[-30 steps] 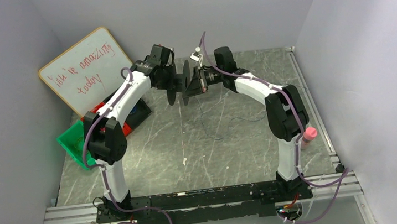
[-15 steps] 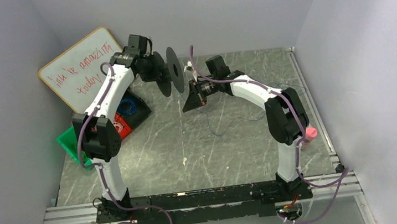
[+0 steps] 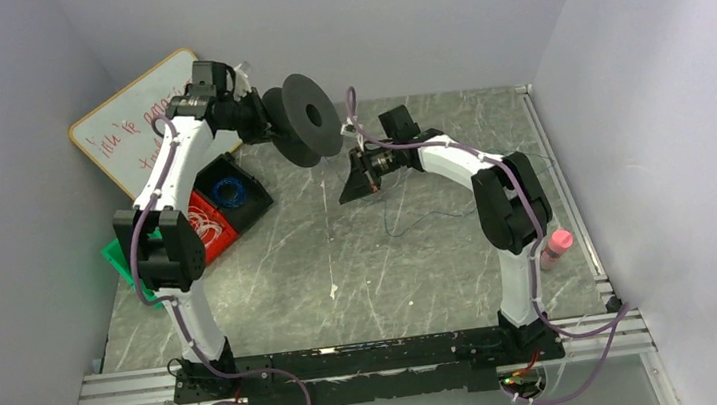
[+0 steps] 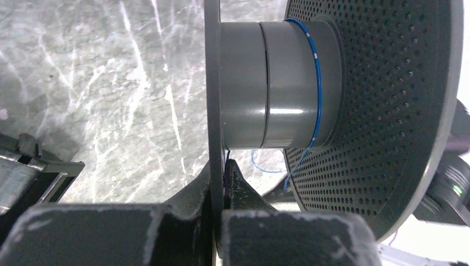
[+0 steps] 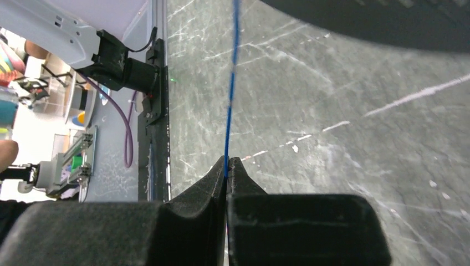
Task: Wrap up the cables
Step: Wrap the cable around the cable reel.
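Observation:
My left gripper (image 3: 271, 123) is shut on the thin flange (image 4: 212, 83) of a black spool (image 3: 302, 118) and holds it in the air at the back of the table. One turn of the thin blue cable (image 4: 317, 83) lies round the spool's grey hub (image 4: 266, 88), next to the perforated flange (image 4: 388, 111). Just right of and below the spool, my right gripper (image 3: 346, 195) is shut on the same blue cable (image 5: 230, 111), which runs taut away from its fingertips (image 5: 227, 160). The rest of the strand (image 3: 422, 220) straggles over the table under the right arm.
A whiteboard (image 3: 140, 125) leans at the back left. Below it stand a black tray with a blue coil (image 3: 229, 191), a red tray with whitish coils (image 3: 201, 224) and a green bin (image 3: 122, 259). A pink bottle (image 3: 560, 242) stands by the right rail.
The left arm has swung the spool left and up, turning its flange towards the camera. The right gripper has stayed near the middle, and the loose strand on the table has shifted.

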Controlling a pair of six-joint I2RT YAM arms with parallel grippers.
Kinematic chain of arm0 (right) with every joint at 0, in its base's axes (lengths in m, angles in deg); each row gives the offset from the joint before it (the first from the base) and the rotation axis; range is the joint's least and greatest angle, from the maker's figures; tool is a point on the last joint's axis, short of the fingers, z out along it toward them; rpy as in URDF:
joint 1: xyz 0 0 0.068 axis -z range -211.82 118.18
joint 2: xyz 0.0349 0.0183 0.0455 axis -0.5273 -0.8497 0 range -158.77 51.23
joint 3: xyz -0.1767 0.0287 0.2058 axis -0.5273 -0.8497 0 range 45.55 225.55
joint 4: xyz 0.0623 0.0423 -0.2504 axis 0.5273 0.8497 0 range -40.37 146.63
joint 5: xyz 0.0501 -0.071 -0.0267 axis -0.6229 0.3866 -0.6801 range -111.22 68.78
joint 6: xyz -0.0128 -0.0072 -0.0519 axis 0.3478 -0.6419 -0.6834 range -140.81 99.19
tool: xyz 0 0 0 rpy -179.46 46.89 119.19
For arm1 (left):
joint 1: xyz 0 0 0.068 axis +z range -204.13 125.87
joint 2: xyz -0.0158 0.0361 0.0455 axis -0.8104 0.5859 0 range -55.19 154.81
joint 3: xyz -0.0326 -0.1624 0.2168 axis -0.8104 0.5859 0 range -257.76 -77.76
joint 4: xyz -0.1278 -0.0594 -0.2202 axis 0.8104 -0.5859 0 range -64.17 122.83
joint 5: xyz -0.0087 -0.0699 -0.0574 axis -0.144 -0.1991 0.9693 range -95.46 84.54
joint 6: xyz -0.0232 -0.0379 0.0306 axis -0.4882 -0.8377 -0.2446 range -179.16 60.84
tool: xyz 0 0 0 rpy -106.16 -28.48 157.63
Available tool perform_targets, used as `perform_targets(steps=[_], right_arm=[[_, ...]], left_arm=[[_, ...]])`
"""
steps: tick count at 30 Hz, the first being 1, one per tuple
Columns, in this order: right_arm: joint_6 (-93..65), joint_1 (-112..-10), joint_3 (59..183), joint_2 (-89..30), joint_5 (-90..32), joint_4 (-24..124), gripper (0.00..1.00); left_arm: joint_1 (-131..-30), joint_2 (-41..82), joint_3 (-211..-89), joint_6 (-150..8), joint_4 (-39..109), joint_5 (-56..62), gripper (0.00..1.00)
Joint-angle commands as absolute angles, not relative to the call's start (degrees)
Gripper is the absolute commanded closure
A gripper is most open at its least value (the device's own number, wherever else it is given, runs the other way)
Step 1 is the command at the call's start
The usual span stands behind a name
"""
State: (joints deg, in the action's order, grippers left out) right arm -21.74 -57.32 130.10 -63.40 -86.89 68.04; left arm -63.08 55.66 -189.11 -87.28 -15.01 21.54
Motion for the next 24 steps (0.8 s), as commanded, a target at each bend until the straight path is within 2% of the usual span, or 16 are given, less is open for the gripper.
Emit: perform_targets(steps=[1, 9, 15, 19, 24], right_arm=[[-22.0, -53.9, 130.6, -64.8, -91.0, 70.3, 0.95], [-19.3, -45.5, 131.0, -65.4, -94.6, 69.6, 0.93], [-13.6, -40.9, 131.6, -66.2, -96.3, 66.9, 1.0], [-8.9, -39.1, 133.8, -66.7, -97.6, 66.1, 1.0], [1.4, -35.7, 132.4, -64.8, -100.4, 57.9, 1.0]], left_arm=[[-59.2, 48.3, -189.0, -87.4, -1.1, 35.3, 0.98], [-59.0, 45.2, -188.9, -75.3, -4.1, 41.4, 0.98], [-59.5, 45.1, -190.5, -64.0, -12.8, 44.3, 0.98], [-61.9, 45.0, -190.5, -54.7, -18.5, 40.9, 0.98], [-65.2, 42.1, -185.8, -50.6, -16.6, 30.5, 0.98]])
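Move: The left hand holds the cable reel by one flange rim, the reel's middle some 7 cm to its right, 2 cm ahead and 3 cm lower; the black bin is about 13 cm left, 3 cm back and 22 cm below. From the right hand, its fingers already round the cable, the reel is roughly 14 cm ahead, 6 cm left and 6 cm higher; slack cable lies on the table about 17 cm right, 2 cm ahead and 14 cm below. Rightwards some 11 cm and forward about 7 cm goes the right hand, carrying its strand around from the reel's near side towards its right side; it rolls about 15 degrees and its fingers nip the cable shut late on. Keeping its flange grip, the left hand lifts the reel about 8 cm, then draws back some 5 cm while sinking 3 cm, swinging clockwise and tipping up. ##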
